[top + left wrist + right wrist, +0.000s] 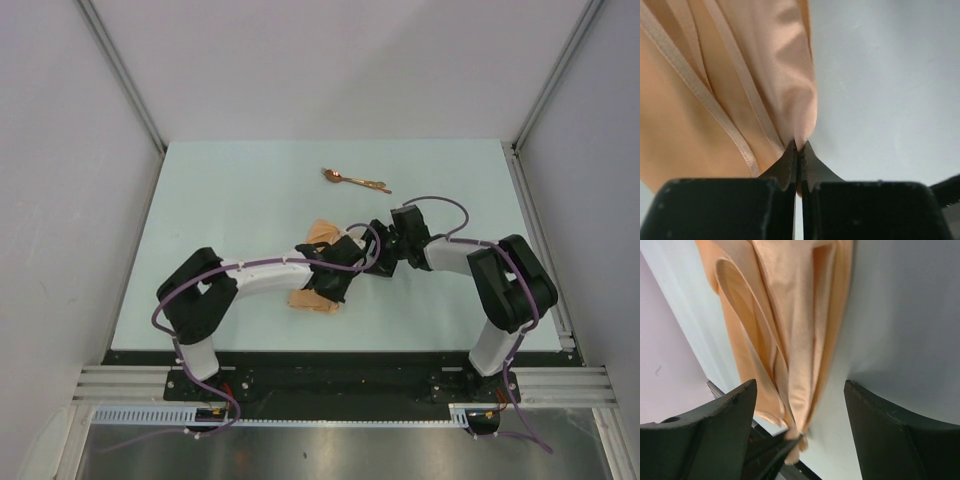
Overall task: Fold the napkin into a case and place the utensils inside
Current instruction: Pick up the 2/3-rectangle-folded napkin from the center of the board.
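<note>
The peach-orange napkin point(322, 231) lies bunched at mid-table, mostly under the two wrists. My left gripper point(798, 148) is shut on a gathered edge of the napkin point(735, 75), and the cloth stretches away from its tips in hemmed folds. My right gripper point(800, 383) stands open facing it, its fingers point(732, 412) wide on either side of the pulled-up napkin point(790, 315) without touching it. The left arm's dark fingertips point(772, 452) show below, pinching the cloth's end. The copper-gold utensils point(356, 181) lie together further back on the table, apart from both grippers.
The pale green table point(220, 200) is walled in by grey panels at the left, the back and the right. Both arms meet at the middle, with their purple cables point(445, 205) looping above the wrists. A black rail point(330, 355) runs along the near edge.
</note>
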You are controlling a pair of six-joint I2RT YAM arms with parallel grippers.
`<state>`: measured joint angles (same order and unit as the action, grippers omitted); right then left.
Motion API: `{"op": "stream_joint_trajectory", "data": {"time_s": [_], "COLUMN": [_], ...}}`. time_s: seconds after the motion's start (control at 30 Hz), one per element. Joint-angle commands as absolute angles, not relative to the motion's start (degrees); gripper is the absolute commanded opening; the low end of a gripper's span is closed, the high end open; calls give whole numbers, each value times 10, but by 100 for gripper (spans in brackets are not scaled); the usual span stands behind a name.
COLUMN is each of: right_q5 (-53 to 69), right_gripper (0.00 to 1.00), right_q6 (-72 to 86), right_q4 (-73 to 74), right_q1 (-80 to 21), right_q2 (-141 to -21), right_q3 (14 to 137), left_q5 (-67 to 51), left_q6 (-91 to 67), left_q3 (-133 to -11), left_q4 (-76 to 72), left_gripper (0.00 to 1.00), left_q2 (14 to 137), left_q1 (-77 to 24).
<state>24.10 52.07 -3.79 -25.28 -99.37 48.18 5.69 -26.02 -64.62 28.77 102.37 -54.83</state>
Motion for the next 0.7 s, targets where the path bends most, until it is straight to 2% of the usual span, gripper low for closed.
{"op": "stream_joint_trajectory", "data": {"time_s": [0.0,0.23,0.27,0.43,0.67], "right_q5": [206,177,171,149,141], "right_gripper": [74,65,55,43,9], "right_q6": [527,504,501,455,408], "right_q4": [-67,-75,-76,-58,-2], "right_q1": [-265,-264,-259,-258,-250], "right_q2": [-1025,-1033,-1031,-1015,-998], "right_q3": [510,515,516,527,553], "left_q5": [-12,-33,-37,-76,-141], "left_q6": [-262,-271,-272,-279,-323], "left_q3": [-641,-623,-621,-600,-600], "left_q4": [242,229,224,172,85], "left_gripper": [0,0,0,0,0], "left_q2": [989,968,966,960,988], "left_q1": [-558,-551,-550,-548,-548]}}
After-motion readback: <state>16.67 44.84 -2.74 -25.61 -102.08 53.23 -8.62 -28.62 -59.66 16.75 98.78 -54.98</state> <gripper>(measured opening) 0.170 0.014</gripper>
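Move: The right hand hovers open with its fingers about the napkin's right edge; the spot they will shut on is about 3 cm farther out and 1 cm below. The napkin's middle lies some 8 cm to its left and 1 cm back, the utensils about 18 cm ahead and 1 cm left. The left hand already pinches the near-right corner, with that edge spot roughly 12 cm ahead and 5 cm right of it, the napkin's middle 7 cm ahead and 3 cm left. The right fingers close on the napkin's right edge just short of its far corner and pinch it, having eased forward about 3 cm with a small dip on the way. Meanwhile the left hand keeps its grip on the near-right corner and draws it some 5 cm right, also back a little and slightly up, its fingertips tilting over to the right. ##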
